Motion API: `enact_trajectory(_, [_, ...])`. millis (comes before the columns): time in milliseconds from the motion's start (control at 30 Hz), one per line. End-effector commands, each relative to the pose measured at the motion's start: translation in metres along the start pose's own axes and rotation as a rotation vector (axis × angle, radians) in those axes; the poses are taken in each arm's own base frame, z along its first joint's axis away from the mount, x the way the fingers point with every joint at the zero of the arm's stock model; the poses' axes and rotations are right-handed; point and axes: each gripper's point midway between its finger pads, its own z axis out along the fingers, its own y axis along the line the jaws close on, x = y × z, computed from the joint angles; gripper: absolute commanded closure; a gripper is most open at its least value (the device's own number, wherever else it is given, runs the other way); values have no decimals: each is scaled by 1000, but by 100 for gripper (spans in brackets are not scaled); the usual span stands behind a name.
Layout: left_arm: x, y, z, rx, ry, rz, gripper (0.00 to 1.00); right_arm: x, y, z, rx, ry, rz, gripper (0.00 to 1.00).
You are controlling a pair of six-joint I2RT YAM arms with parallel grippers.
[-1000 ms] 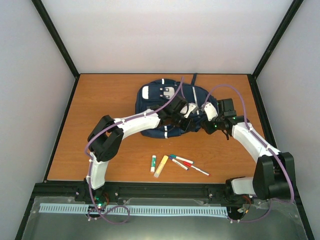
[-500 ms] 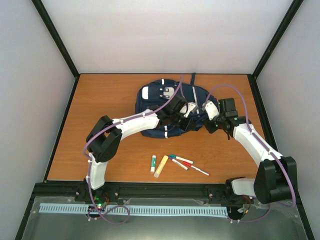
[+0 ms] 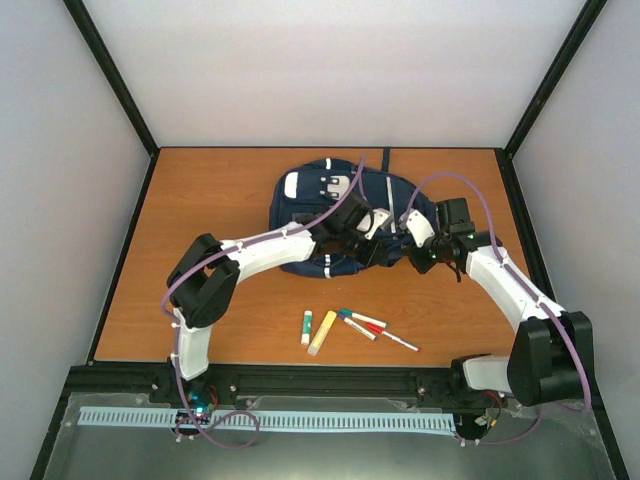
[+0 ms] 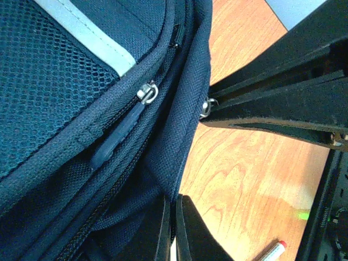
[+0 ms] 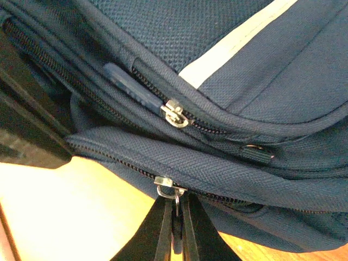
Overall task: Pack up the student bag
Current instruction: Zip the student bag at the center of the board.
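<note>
The student bag [image 3: 320, 205], navy with white stripes, lies flat at the back middle of the table. My left gripper [image 4: 174, 199] is shut on a fold of the bag's fabric [image 4: 163, 163] at its near right edge. In the top view the left gripper [image 3: 381, 246] and right gripper [image 3: 408, 250] meet at that edge. My right gripper [image 5: 176, 200] is shut on the metal zipper pull [image 5: 175, 196] that hangs from a slider [image 5: 163, 181] on the lowest zip. A second slider [image 5: 175, 115] with a blue tab sits on the zip above.
In front of the bag lie a white glue stick [image 3: 307, 327], a yellow marker [image 3: 322, 332] and several pens [image 3: 362, 321], one with a red cap [image 3: 398, 341]. A pen tip [image 4: 274, 251] shows near the left gripper. Black frame posts and white walls bound the table.
My right gripper has shut its jaws on the zipper pull. Both wrists shifted slightly at the bag's right edge, and the left arm drew back a little to the left.
</note>
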Motion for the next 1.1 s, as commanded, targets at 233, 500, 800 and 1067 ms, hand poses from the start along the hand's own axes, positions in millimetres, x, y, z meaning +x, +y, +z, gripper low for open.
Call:
enact_trajectory(233, [-1,-13,-43,-20,-100,85,99,44,-6,9,-76,130,10,97])
enact_trajectory(500, [56,21,-63,-157,-60,60,99,54,-20,8,-61,174,-1,97])
enact_trajectory(800, [91,62,-104,-355,-97,33,99,60,-29,9,-47,226,-38,97])
enact_trajectory(1067, [92,69,-99,-372,-96,-4,99,47,-12,-17,-118,239,-55,97])
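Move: The left hand already pinches the bag's near edge; the yellow highlighter lies about 12 cm back and 12 cm left of it, the markers 12 cm back and 2 cm left, all some 11 cm below. The zip pull, already pinched by the right hand, is level and 9 cm to the left hand's right. From the right hand, the bag's right end is roughly 8 cm ahead, 5 cm right and 5 cm lower, and the second zip pull 4 cm ahead, 1 cm left and about 1 cm lower. Leftward, gathering pace, the left hand drags the pinched bag edge some 13 cm and about 5 cm back towards the highlighter, sinking slightly and turning about 15 degrees. The right hand keeps its pinch on the zip pull as the counter-hold, easing roughly 4 cm back and 3 cm down, then shifting about 3 cm right, away from the left hand, its fingers tipping towards the base. ##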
